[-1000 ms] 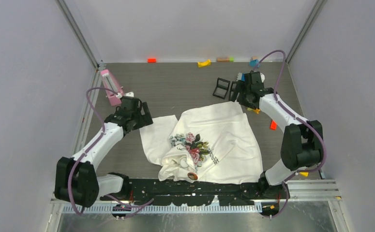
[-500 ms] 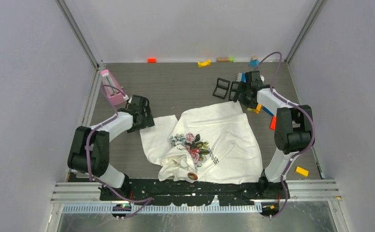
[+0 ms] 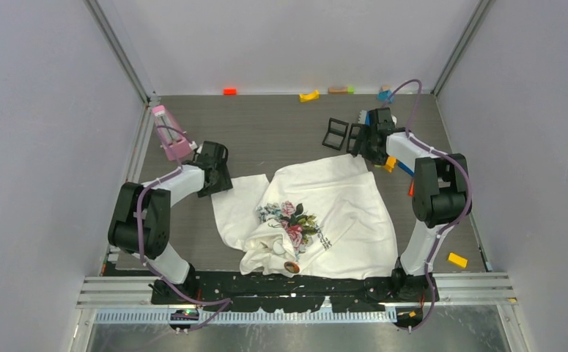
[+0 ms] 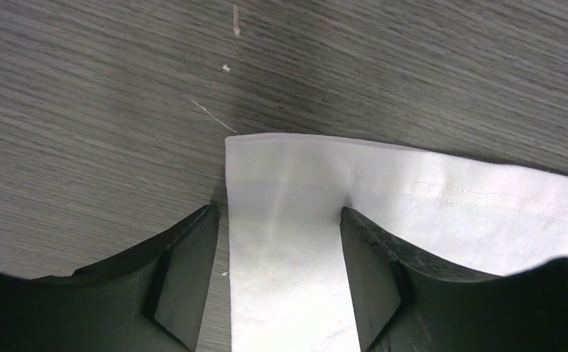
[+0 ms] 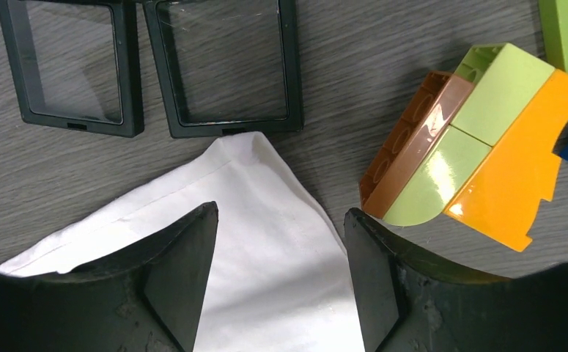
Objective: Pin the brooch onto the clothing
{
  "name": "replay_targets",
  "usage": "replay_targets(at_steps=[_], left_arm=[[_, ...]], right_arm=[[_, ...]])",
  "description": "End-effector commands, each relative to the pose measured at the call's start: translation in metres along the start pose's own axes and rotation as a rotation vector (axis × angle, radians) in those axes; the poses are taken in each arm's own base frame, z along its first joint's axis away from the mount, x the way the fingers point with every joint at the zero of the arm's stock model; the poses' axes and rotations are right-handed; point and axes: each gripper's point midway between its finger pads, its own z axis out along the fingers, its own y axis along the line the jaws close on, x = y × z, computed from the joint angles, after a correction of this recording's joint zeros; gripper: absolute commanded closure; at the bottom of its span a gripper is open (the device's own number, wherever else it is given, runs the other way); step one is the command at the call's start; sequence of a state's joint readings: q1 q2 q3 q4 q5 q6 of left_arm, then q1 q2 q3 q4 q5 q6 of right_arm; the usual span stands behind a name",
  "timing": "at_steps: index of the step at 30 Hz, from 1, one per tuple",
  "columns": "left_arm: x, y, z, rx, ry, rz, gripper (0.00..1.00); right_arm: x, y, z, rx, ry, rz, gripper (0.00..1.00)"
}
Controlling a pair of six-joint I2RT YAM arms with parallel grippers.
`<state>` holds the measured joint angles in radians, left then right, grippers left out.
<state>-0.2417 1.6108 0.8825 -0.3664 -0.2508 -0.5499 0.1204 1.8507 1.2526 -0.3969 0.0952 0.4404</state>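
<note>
The white T-shirt (image 3: 343,209) lies crumpled in the middle of the table, rose print (image 3: 289,218) facing up. A small round brown-rimmed thing (image 3: 291,267), perhaps the brooch, rests on its near hem. My left gripper (image 3: 218,176) is open and low over the shirt's left sleeve. In the left wrist view its jaws (image 4: 277,213) straddle the sleeve's corner (image 4: 288,183). My right gripper (image 3: 363,144) is open over the shirt's far right corner. In the right wrist view that corner (image 5: 266,220) lies between its jaws (image 5: 281,210).
Two black square frames (image 3: 335,133) lie just beyond the right gripper, seen close in the right wrist view (image 5: 226,66). Brown, green and orange toy blocks (image 5: 471,154) lie to its right. A pink bottle (image 3: 169,132) lies far left. Small blocks (image 3: 309,95) line the back wall.
Both arms have folded down, elbows moving inward and towards the back wall. The grippers have sunk lower over the same shirt corners. The shirt has not moved.
</note>
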Motion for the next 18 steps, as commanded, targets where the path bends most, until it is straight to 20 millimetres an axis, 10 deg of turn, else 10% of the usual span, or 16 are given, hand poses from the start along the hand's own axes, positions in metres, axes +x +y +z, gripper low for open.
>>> replay_targets(at_steps=[1, 10, 18], left_arm=[[-0.014, -0.001, 0.006, -0.023, -0.035, -0.013, 0.37], [-0.009, 0.002, 0.015, -0.014, -0.009, -0.052, 0.56], [-0.020, -0.004, 0.015, 0.021, -0.046, -0.089, 0.93]], right_arm=[[-0.020, 0.005, 0.005, -0.013, -0.046, -0.015, 0.31], [-0.006, 0.010, 0.017, -0.046, 0.011, -0.022, 0.35], [-0.005, 0.012, 0.019, -0.067, 0.028, 0.006, 0.84]])
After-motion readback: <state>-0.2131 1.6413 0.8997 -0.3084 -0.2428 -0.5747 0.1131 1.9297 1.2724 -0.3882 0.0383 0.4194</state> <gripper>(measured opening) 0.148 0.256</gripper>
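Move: The sleeve's outer corner lies about 2 cm ahead and 2 cm left of the left hand, 1 cm below; the printed flowers are roughly 20 cm to its right and 8 cm back. The clothing's far right corner is some 3 cm ahead, 1 cm left and 3 cm below the right hand. From this hand, the nearer black frame sits about 6 cm ahead and 2 cm left, the toy blocks some 7 cm right and 2 cm ahead. Both hands close nearly shut and pinch the clothing: the left gathers the sleeve just short of its outer corner while sliding forward about 2 cm at a level height, the right takes the cloth just short of the far right corner. The right first sinks about 2.5 cm almost straight down, with its fingers wide until near the bottom. ##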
